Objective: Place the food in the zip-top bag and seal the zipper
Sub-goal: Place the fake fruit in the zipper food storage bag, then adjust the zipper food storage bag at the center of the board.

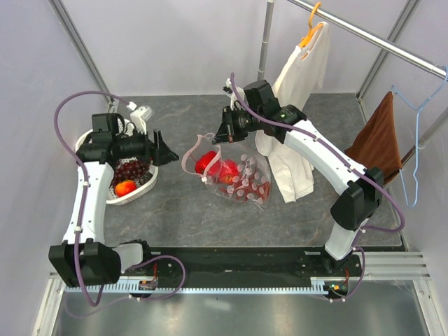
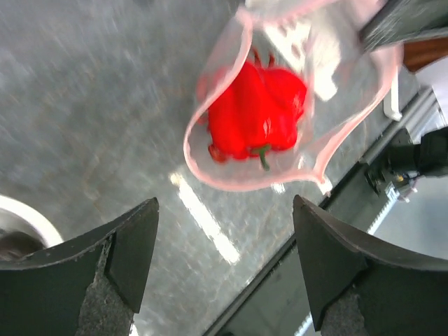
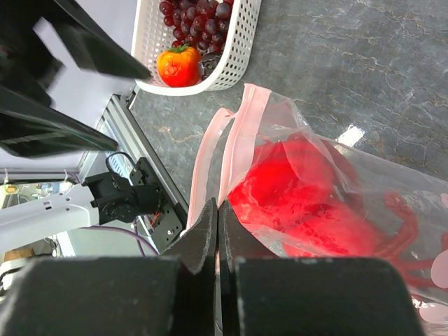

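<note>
The zip-top bag (image 1: pixel 241 178) hangs in the middle of the table with its mouth held open toward the left. Red food (image 1: pixel 210 164) lies inside it, seen as red pieces (image 3: pixel 294 189) through the plastic. My right gripper (image 3: pixel 218 210) is shut on the pink zipper (image 3: pixel 241 140) strip at the bag's top edge. My left gripper (image 1: pixel 164 148) stands open and empty, left of the bag mouth and apart from it. From the left wrist, the pink rim (image 2: pixel 231 183) rings the red food (image 2: pixel 255 112) ahead of the open gripper (image 2: pixel 224 217). Grapes (image 1: pixel 129 170) and an orange (image 1: pixel 126 187) remain in the basket.
A white mesh basket (image 1: pixel 136 198) sits at the left under my left arm, also in the right wrist view as the basket (image 3: pixel 231 63). A cream shirt (image 1: pixel 301 105) hangs behind the right arm. A brown cloth (image 1: pixel 378 140) and a blue hanger (image 1: pixel 416 140) hang at the right.
</note>
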Robot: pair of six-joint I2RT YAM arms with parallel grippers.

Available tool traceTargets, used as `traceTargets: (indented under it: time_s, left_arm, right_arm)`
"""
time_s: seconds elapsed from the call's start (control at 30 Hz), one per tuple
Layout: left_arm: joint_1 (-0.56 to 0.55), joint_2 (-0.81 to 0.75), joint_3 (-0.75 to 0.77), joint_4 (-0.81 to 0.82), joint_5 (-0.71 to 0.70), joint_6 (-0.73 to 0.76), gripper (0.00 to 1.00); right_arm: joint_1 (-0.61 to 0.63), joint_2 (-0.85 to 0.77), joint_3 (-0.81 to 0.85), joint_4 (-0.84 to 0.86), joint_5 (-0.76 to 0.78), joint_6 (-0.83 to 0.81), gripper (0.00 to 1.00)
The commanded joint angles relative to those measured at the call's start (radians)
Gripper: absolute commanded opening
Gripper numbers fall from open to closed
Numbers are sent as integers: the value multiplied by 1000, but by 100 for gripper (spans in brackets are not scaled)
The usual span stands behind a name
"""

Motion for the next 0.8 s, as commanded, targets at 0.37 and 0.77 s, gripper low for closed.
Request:
traceTargets:
  time_s: [0.37, 0.77]
  left_arm:
    - [-120, 110, -136, 129, -9, -136, 75]
    - [-267, 104, 88, -26, 170, -150, 2]
  right_arm:
    - [-5, -66, 7, 49, -39, 2, 0]
    - [-11, -127, -33, -20, -16, -79, 0]
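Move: Below the left hand, about 7 cm down, the bag's free lip bulges some 5 cm to its right and 2 cm back. The red pepper in the bag lies roughly 10 cm right, level fore and aft, 13 cm down. The bag's pinched far corner is about 14 cm right, 3 cm ahead and slightly lower. From the right hand, which holds that corner, the free lip lies about 9 cm left, 5 cm back and 4 cm lower. Dropping some 6 cm first, the empty left hand then sweeps about 5 cm right to the bag's free lip, tipping its fingers down roughly 20 degrees. The fingers shut late, pinching the pink lip between their tips as the hand begins to lift about 1 cm. The right hand keeps its pinch on the far corner, nearly still. ##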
